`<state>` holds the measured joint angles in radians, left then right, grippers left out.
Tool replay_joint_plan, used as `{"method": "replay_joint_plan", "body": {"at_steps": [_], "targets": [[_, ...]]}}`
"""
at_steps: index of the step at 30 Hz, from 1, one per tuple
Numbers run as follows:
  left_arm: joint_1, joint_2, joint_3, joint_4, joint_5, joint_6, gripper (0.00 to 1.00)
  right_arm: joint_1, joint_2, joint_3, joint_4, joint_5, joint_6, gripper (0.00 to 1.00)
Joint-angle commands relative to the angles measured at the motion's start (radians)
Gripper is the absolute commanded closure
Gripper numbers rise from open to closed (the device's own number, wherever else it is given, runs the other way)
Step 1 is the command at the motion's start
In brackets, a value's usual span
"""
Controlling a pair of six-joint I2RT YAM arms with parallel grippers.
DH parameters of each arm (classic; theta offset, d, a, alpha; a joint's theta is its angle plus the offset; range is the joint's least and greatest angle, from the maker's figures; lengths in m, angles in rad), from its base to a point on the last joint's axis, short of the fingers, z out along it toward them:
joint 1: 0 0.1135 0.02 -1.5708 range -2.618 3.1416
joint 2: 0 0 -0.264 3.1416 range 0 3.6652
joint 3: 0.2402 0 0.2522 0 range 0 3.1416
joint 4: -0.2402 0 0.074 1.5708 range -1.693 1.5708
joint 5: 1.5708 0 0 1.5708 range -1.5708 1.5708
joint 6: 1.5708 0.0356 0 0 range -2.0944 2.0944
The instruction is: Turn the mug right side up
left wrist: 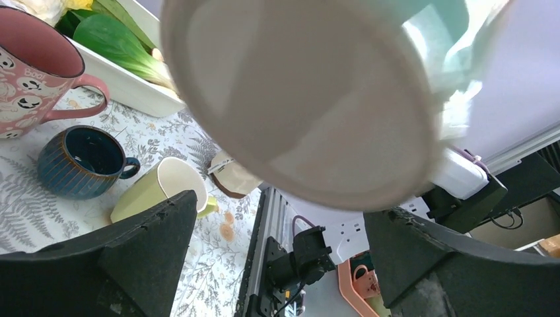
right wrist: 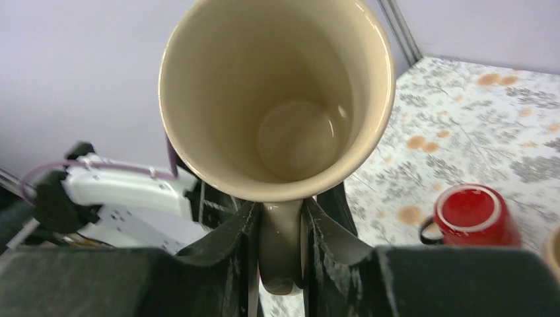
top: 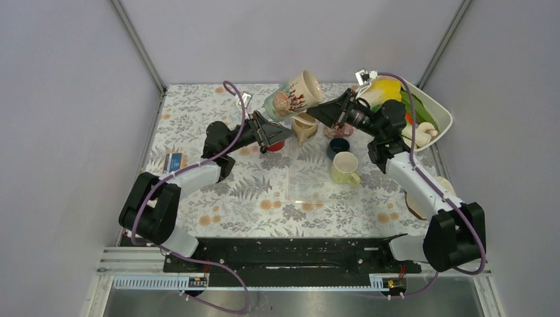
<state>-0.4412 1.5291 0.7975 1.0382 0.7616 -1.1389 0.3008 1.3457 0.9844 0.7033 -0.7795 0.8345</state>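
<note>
A cream mug [top: 294,97] with a shell pattern hangs in the air over the back of the table, tilted on its side with its mouth to the upper right. My right gripper [top: 329,113] is shut on its handle [right wrist: 280,241]; the right wrist view looks straight into the mug's empty inside [right wrist: 277,99]. My left gripper [top: 267,134] is open just below and left of the mug's base, which fills the left wrist view [left wrist: 297,99]. The left fingers [left wrist: 152,244] stand wide apart and do not touch it.
On the patterned table [top: 238,198] stand a red mug [right wrist: 472,214], a beige mug [top: 304,127], a pink mug [left wrist: 33,72], a dark blue mug [top: 339,146] and a yellow-green mug [top: 345,167]. A white basin of vegetables [top: 441,109] is back right. A blue card [top: 174,162] lies at the left.
</note>
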Motion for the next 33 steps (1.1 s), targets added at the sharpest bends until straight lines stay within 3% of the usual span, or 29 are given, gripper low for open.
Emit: {"method": "replay_joint_plan", "body": {"at_steps": [1, 6, 11, 17, 22, 27, 33], "targets": [[0.05, -0.094, 0.06, -0.048, 0.062, 0.077, 0.01, 0.003, -0.148, 0.074, -0.267, -0.001, -0.388, 1.0], [0.106, -0.158, 0.106, -0.196, 0.159, 0.252, 0.01, 0.001, -0.256, 0.033, -0.457, 0.064, -0.589, 1.0], [0.152, -0.244, 0.148, -0.571, 0.182, 0.606, 0.01, 0.002, -0.311, -0.023, -0.568, 0.169, -0.666, 1.0], [0.222, -0.34, 0.247, -1.116, 0.062, 1.03, 0.01, 0.018, -0.32, -0.105, -0.625, 0.291, -0.729, 1.0], [0.341, -0.394, 0.224, -1.286, 0.047, 1.107, 0.01, 0.096, -0.303, -0.15, -0.637, 0.381, -0.804, 1.0], [0.389, -0.357, 0.253, -1.454, 0.05, 1.219, 0.01, 0.157, -0.266, -0.164, -0.634, 0.451, -0.819, 1.0], [0.427, -0.332, 0.249, -1.47, 0.064, 1.216, 0.01, 0.165, -0.206, -0.158, -0.625, 0.531, -0.767, 1.0]]}}
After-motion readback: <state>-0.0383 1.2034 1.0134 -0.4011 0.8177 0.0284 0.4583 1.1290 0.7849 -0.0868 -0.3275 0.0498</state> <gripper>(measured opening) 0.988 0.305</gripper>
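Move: The right hand holds the seashell mug by its handle; the tray's empty near-left part, where the mug seems bound, lies about 35 cm below, 5 cm ahead and 2 cm left. The yellow mug stands some 5 cm ahead and 11 cm right of that hand, the blue mug 14 cm ahead and 9 cm right, the beige mug 22 cm ahead and 2 cm left. From the empty left hand the upturned red mug lies roughly 22 cm ahead, 7 cm left, 25 cm below. Keeping the seashell mug's handle pinched, the right hand sinks about 18 cm towards the tray, fastest in the second half and drifting slightly right and back, while its wrist rolls some 45 degrees so that the left-pointing fingers tip down and swing the mug's mouth upward. The left hand, already open and free of the mug, draws away about 17 cm to its left, rising a little before sinking below its starting height, and tips its fingers down towards the tablecloth. ##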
